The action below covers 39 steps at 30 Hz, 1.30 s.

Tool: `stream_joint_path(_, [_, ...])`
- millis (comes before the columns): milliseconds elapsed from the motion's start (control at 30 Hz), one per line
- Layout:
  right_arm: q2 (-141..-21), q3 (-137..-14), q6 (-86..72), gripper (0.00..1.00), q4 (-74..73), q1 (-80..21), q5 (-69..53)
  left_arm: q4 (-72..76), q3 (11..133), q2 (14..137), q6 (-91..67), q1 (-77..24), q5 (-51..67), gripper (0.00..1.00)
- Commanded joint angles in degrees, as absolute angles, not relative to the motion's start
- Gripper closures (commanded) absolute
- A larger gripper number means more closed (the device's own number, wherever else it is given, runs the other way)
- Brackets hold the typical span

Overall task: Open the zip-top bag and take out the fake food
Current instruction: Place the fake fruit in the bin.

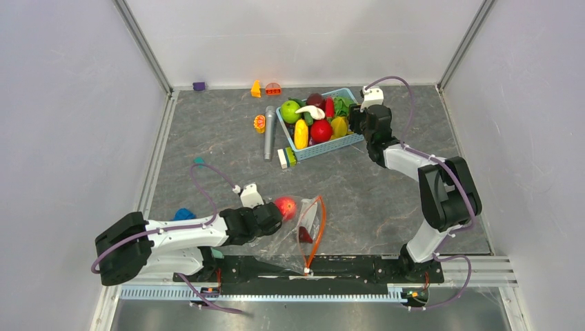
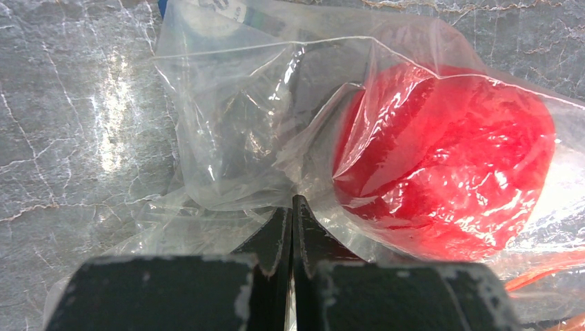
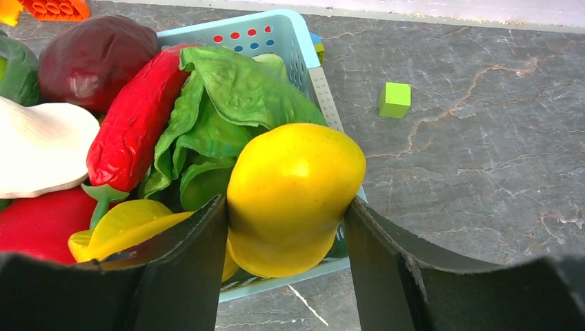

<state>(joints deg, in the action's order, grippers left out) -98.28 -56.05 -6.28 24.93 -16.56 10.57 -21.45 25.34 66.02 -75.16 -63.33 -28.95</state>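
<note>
The clear zip-top bag [image 1: 293, 238] lies crumpled near the front edge, its orange zip strip [image 1: 319, 227] curving along the right side. Inside it sit a red round fake fruit [image 1: 285, 207] and a dark maroon piece [image 1: 305, 234]. My left gripper [image 1: 276, 215] is shut on a fold of the bag's plastic [image 2: 234, 138], right beside the red fruit [image 2: 448, 165]. My right gripper [image 3: 284, 203] is shut on a yellow mango-like fake fruit [image 3: 293, 186], held at the right edge of the light-blue basket [image 3: 276, 34].
The basket [image 1: 324, 148] holds lettuce [image 3: 234, 89], a red pepper [image 3: 131, 124], a maroon piece [image 3: 93, 58], a white piece [image 3: 41, 148] and a green apple [image 1: 290, 112]. A grey cylinder [image 1: 269, 132], an orange slice [image 1: 259, 123] and a green cube [image 3: 394, 99] lie around it.
</note>
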Motion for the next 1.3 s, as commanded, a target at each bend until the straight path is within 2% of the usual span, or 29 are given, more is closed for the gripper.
stream_joint_path(0, [-96.7, -56.7, -5.8, 0.36, 19.5, -16.3, 13.2, -22.5, 25.8, 65.7, -74.7, -63.2, -30.1, 0.98])
stream_joint_path(100, [-96.3, -56.6, -5.9, 0.28, 19.4, -16.3, 13.0, -22.5, 25.8, 65.7, -74.7, -63.2, -30.1, 0.98])
stream_joint_path(433, [-94.2, -56.9, -6.3, 0.09, 19.4, -16.3, 13.1, -22.5, 26.4, 66.1, -74.4, -63.1, -29.9, 0.98])
stream_joint_path(1100, [-86.6, -57.6, -7.1, 0.02, 18.5, -16.3, 10.8, -22.6, 27.2, 66.6, -74.1, -63.1, -30.0, 0.98])
stream_joint_path(1267, [-81.6, -60.0, -9.9, 0.02, 10.2, -16.3, 10.6, -23.0, 27.0, 66.0, -74.3, -63.1, -30.3, 0.98])
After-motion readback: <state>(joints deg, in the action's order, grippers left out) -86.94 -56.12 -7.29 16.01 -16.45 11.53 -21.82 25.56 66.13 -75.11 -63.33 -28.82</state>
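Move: The right hand holds the yellow fruit just over the right end of the bin; the bin's middle lies about 9 cm to its left, level fore and aft, some 7 cm lower. In the bin, the lobed yellow fruit sits roughly 5 cm left and 1 cm back, the lettuce 4 cm left and 4 cm ahead. Outside, the green cube is about 6 cm right and 5 cm ahead. From the left hand the bin's middle is some 34 cm ahead and 14 cm right. The right fingers let go of the yellow fruit, opening from their grip round it to nearly full width, while the hand eases back and sinks about 1 cm. With the fingers clear, the hand rises some 7 cm out of the bin's right end, drawing back a little as it goes. ##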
